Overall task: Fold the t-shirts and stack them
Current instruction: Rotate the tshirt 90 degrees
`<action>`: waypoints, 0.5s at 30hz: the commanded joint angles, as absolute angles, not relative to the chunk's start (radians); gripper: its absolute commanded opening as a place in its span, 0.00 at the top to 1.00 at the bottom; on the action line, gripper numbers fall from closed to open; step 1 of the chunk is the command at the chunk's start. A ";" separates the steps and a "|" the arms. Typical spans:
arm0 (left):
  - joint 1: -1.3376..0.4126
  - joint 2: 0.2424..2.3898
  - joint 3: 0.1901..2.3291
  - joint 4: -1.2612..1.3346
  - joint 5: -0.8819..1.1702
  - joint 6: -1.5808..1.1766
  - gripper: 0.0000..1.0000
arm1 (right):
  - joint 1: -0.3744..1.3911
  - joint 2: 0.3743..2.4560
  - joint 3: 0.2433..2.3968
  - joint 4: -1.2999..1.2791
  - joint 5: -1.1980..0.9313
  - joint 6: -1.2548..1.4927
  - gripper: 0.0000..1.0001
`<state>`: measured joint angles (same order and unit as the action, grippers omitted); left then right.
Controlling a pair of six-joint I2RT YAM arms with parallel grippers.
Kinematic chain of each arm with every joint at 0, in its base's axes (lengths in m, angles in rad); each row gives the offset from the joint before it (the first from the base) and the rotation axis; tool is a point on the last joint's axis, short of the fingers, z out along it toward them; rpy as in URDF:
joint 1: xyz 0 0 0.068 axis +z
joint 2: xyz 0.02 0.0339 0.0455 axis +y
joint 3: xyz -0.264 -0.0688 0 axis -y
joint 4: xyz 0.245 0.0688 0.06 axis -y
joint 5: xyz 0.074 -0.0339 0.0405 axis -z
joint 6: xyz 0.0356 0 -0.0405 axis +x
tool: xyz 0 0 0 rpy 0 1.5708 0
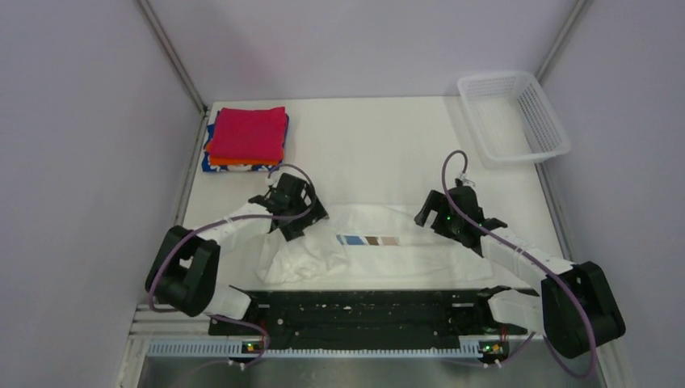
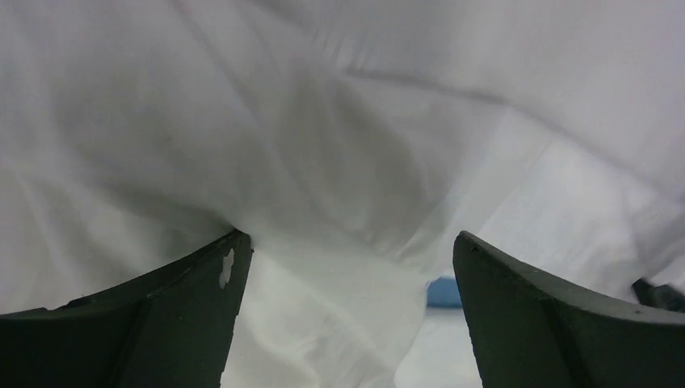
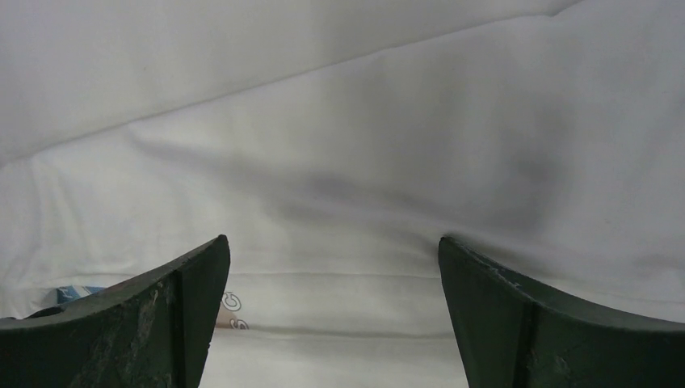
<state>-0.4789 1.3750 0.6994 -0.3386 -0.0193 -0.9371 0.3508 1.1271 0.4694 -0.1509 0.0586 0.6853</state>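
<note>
The white t-shirt [image 1: 380, 246] with blue and brown stripes on its chest lies rumpled on the table near the arm bases. My left gripper [image 1: 295, 217] is open over the shirt's left part; in the left wrist view its fingertips [image 2: 230, 267] press into bunched white cloth [image 2: 339, 162]. My right gripper [image 1: 443, 217] is open over the shirt's right part; the right wrist view shows flat cloth [image 3: 339, 186] between its wide-spread fingers [image 3: 206, 275]. A stack of folded shirts, magenta-red [image 1: 249, 133] on top of orange and blue, sits at the back left.
A white plastic mesh basket [image 1: 512, 117] stands at the back right corner. The white table [image 1: 380, 153] lies between the stack, the basket and the shirt. Grey walls close in the sides and back.
</note>
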 commanded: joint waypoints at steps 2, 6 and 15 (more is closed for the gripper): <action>-0.399 1.667 0.848 -0.155 -0.030 -1.076 0.01 | 0.383 1.150 0.432 -0.055 0.052 0.724 0.01; -0.356 1.945 1.181 -0.232 0.057 -1.081 0.01 | 0.399 1.139 0.394 -0.062 0.008 0.730 0.01; -0.356 2.635 2.232 -0.250 0.193 -1.180 0.01 | 0.608 1.174 0.390 -0.053 -0.178 0.710 0.01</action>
<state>-0.3534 2.3928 1.9419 -0.2703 0.1112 -1.1015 0.4965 1.1294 0.3985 -0.0257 -0.0208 0.7101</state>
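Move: The left hand is down on the left part of the flattened t-shirt, whose middle lies about 16 cm to its right and 6 cm back, barely below it. The printed stripes are roughly 13 cm right and 5 cm back. The folded stack stands some 30 cm ahead and 16 cm left, with clear table to the right of the stack. The right hand is on the other half, the t-shirt's middle about 11 cm left of it and 6 cm back. Forward in one quick, accelerating sweep of some 30 cm, veering about 10 cm right, the left hand drags its end of the t-shirt with open fingers towards the free table beside the folded stack, rising slightly and tilting late on. The right hand sinks a little and keeps its open fingers on the other half, then slides about 5 cm left and slightly back, turning some 10 degrees counter-clockwise with the cloth under it. ##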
